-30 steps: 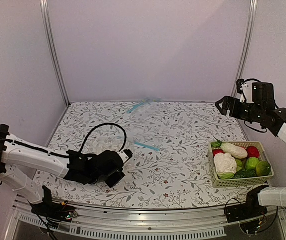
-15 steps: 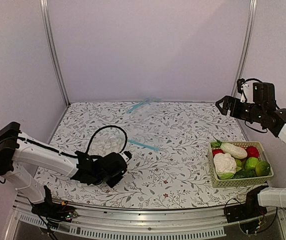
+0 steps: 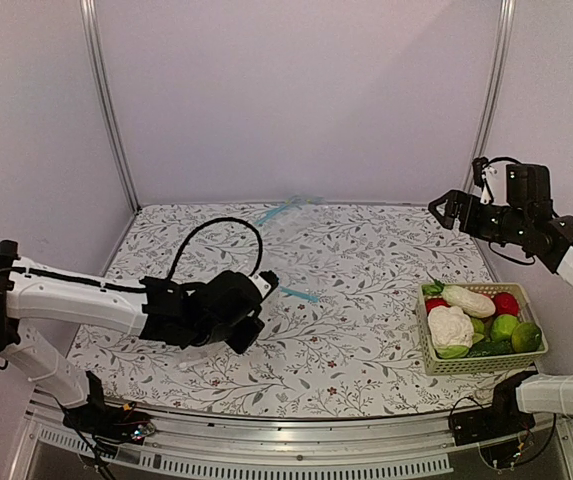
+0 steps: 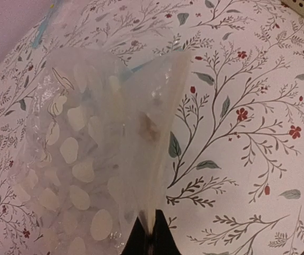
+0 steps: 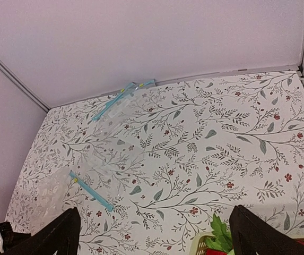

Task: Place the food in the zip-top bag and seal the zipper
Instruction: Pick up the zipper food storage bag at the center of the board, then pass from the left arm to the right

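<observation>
The zip-top bag (image 4: pixel 83 170), clear with white dots, is pinched at one edge in my shut left gripper (image 4: pixel 152 234) and hangs crumpled over the table. In the top view this gripper (image 3: pixel 258 298) is left of centre, and the zipper (image 3: pixel 298 294) lies just right of it. The bag (image 5: pixel 51 194) and its zipper (image 5: pixel 90 191) also show in the right wrist view. The cauliflower (image 3: pixel 451 325), radish (image 3: pixel 469 300), lemon (image 3: pixel 526 336) and green fruit (image 3: pixel 504 326) sit in the basket (image 3: pixel 431 365). My right gripper (image 3: pixel 446 212) (image 5: pixel 159 241) is open and empty, high above the table's back right.
The undotted clear bag with a blue strip (image 3: pixel 284 207) (image 5: pixel 122 95) lies at the back edge. A red fruit (image 3: pixel 506 303) and a dark cucumber (image 3: pixel 486 348) share the basket. A black cable (image 3: pixel 216 235) loops above my left arm. Walls enclose the floral table.
My left arm has swung right and farther from the front edge, taking the dotted bag along. The blue zipper has shifted slightly right. The right arm has barely moved.
</observation>
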Controlling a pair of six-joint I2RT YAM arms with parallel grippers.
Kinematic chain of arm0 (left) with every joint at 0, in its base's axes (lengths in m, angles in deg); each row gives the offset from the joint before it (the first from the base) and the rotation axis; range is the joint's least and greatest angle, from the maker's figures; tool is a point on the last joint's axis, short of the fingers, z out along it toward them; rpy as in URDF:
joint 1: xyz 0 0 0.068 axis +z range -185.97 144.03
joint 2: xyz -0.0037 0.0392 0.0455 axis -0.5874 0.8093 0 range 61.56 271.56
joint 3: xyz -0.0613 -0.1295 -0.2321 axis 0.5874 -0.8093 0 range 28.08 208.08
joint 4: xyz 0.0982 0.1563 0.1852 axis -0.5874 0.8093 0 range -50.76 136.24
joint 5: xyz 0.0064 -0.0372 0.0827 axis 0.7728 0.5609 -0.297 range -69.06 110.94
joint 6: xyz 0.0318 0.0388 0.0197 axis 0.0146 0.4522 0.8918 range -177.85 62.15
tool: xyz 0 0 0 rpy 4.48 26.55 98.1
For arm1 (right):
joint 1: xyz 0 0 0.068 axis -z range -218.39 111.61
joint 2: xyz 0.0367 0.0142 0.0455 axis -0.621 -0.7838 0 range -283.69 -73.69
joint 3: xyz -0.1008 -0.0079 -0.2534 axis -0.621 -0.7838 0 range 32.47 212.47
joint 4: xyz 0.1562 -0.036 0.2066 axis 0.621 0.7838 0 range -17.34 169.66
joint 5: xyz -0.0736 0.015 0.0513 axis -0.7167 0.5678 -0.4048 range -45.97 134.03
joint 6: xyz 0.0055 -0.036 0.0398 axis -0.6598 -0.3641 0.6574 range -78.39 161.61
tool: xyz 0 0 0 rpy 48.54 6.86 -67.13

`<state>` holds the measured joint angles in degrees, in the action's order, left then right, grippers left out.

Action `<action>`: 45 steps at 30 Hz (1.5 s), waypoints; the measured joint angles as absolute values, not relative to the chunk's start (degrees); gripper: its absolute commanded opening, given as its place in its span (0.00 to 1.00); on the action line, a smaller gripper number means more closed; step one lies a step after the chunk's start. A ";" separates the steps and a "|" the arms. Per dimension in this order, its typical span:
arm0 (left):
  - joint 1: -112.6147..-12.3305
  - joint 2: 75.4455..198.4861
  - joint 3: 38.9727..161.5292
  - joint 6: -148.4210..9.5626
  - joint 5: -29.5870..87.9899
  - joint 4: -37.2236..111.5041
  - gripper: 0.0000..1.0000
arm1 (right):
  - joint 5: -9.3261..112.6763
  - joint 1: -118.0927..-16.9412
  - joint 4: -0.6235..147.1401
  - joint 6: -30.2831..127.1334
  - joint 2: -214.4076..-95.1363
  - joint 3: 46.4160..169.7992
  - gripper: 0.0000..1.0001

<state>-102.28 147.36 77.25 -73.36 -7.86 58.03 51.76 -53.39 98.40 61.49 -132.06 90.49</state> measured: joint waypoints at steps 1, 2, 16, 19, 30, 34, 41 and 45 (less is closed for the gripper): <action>-102.25 146.97 78.71 -73.47 -6.96 58.23 0.00 | 52.50 -53.39 98.36 62.06 -132.19 90.62 0.99; -102.19 146.68 80.31 -73.62 -5.87 58.38 0.00 | 53.40 -53.42 98.33 62.71 -132.28 90.71 0.99; -98.36 150.11 93.75 -80.61 24.49 53.44 0.00 | 64.87 -66.79 93.55 68.66 -132.56 88.85 0.93; -96.99 150.11 93.90 -81.60 32.86 51.28 0.00 | 67.78 -70.64 92.08 68.31 -133.70 88.96 0.89; -92.83 151.62 94.47 -84.46 54.13 48.43 0.00 | 78.51 -78.66 93.09 62.56 -143.64 95.67 0.62; -92.79 151.71 94.47 -85.09 56.69 47.82 0.00 | 80.68 -80.24 93.24 60.92 -145.50 96.85 0.56; -91.63 151.71 94.47 -86.45 58.72 46.27 0.00 | 83.58 -81.24 94.12 59.96 -147.49 96.85 0.43; -91.26 151.71 94.47 -87.00 59.48 45.92 0.00 | 84.24 -81.48 94.27 59.65 -147.82 96.85 0.21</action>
<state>-91.26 151.71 94.47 -87.00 59.48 45.92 84.24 -81.48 94.27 59.65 -147.82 96.85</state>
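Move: The zip-top bag's mouth edge is already pinched in the left hand, its free corner about 7 cm to the right and 3 cm ahead, slightly lower; the bag's body lies 9 cm ahead, 4 cm left and 5 cm below. A flat bag's blue strip is 18 cm ahead, 9 cm right, 7 cm down. From the right hand, that corner is roughly 35 cm left, 8 cm back and 18 cm below; the food basket sits 14 cm right, 6 cm back, 25 cm down. The bag, kept in the left hand's shut fingers, is carried some 13 cm right and as far up, drawn slightly back, while that wrist swings from pointing down-forward to pointing right. The right hand sweeps about 22 cm left and 13 cm back to meet it, turning some 55 degrees counter-clockwise, its wide-open fingers closing partway around the free corner of the mouth edge. ##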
